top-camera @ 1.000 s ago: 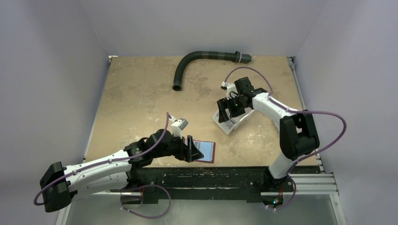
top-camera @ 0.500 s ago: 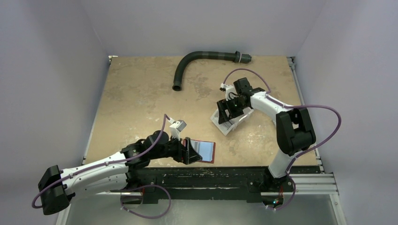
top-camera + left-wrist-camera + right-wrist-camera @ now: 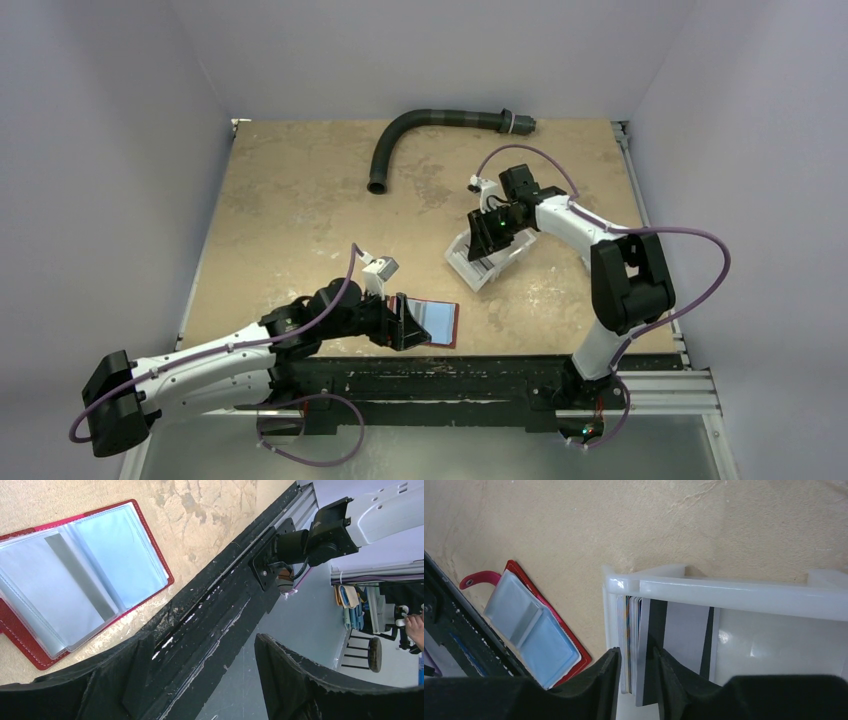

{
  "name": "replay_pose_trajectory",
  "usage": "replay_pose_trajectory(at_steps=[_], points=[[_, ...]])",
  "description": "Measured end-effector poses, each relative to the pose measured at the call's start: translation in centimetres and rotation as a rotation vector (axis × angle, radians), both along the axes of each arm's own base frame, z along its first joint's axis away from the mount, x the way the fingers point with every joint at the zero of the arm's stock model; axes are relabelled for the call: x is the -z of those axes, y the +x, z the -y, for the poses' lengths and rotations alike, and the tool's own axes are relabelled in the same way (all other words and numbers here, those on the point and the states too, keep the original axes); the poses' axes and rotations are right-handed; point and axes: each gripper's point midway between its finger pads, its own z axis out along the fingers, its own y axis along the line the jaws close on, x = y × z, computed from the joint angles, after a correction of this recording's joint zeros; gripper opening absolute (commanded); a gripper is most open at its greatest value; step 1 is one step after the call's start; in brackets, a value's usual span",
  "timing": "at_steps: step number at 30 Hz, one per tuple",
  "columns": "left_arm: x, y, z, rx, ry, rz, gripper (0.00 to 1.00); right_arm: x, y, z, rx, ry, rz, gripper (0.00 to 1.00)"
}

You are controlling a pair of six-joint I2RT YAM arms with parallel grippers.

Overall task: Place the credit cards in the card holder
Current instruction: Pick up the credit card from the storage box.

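The card holder (image 3: 440, 322) lies open near the table's front edge, dark red with clear sleeves (image 3: 80, 580), and it also shows in the right wrist view (image 3: 536, 630). My left gripper (image 3: 408, 322) hovers at its left edge, open and holding nothing (image 3: 204, 645). The credit cards (image 3: 631, 625) stand on edge as a stack in a white bin (image 3: 744, 595). My right gripper (image 3: 487, 232) reaches down into that bin. Its fingers (image 3: 636, 652) are still closing around the stack, with a grey, dark-striped card on the right.
A curved dark hose (image 3: 420, 125) lies at the back of the table. The white bin (image 3: 470, 268) sits right of centre. A black rail (image 3: 220, 605) runs along the table's front edge, just beyond the card holder.
My right gripper's jaws are closing in from wide open onto the card stack, and the bin has shifted slightly left. The left arm has barely moved.
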Motion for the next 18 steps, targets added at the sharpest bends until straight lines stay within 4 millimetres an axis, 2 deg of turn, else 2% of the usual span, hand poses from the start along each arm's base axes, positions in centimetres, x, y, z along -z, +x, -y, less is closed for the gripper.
replay_pose_trajectory(at_steps=[7,11,18], points=[[0.1,0.0,0.0,0.0,0.002,-0.001,0.79,0.1,0.1,0.0,0.006,0.0,0.001,0.15],[0.2,0.0,0.0,-0.001,0.005,-0.003,0.79,0.4,0.2,0.5,0.029,-0.027,0.018,0.0],[0.6,0.0,0.1,-0.001,0.018,-0.012,0.79,-0.4,0.9,1.6,0.086,-0.069,0.092,0.0]])
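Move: The cards stand packed in the left, near end of the storage box, right at the right fingertips: their middle is about 1 cm back of the hand point, 1 cm left and 2 cm below. The storage box's middle is some 3 cm ahead and 3 cm right of that hand; the open card holder lies about 14 cm back and 11 cm left. From the left hand, the cards are roughly 17 cm ahead and 11 cm right. Keep the right gripper low at the packed cards and close its half-open fingers fully over the card edges. As they near shut, draw the hand right about 1.5 cm and forward 1 cm, away from the box's card-filled end, dipping slightly and then lifting, with the wrist turning a little clockwise and its fingers tipping up, under 10 degrees in all. ##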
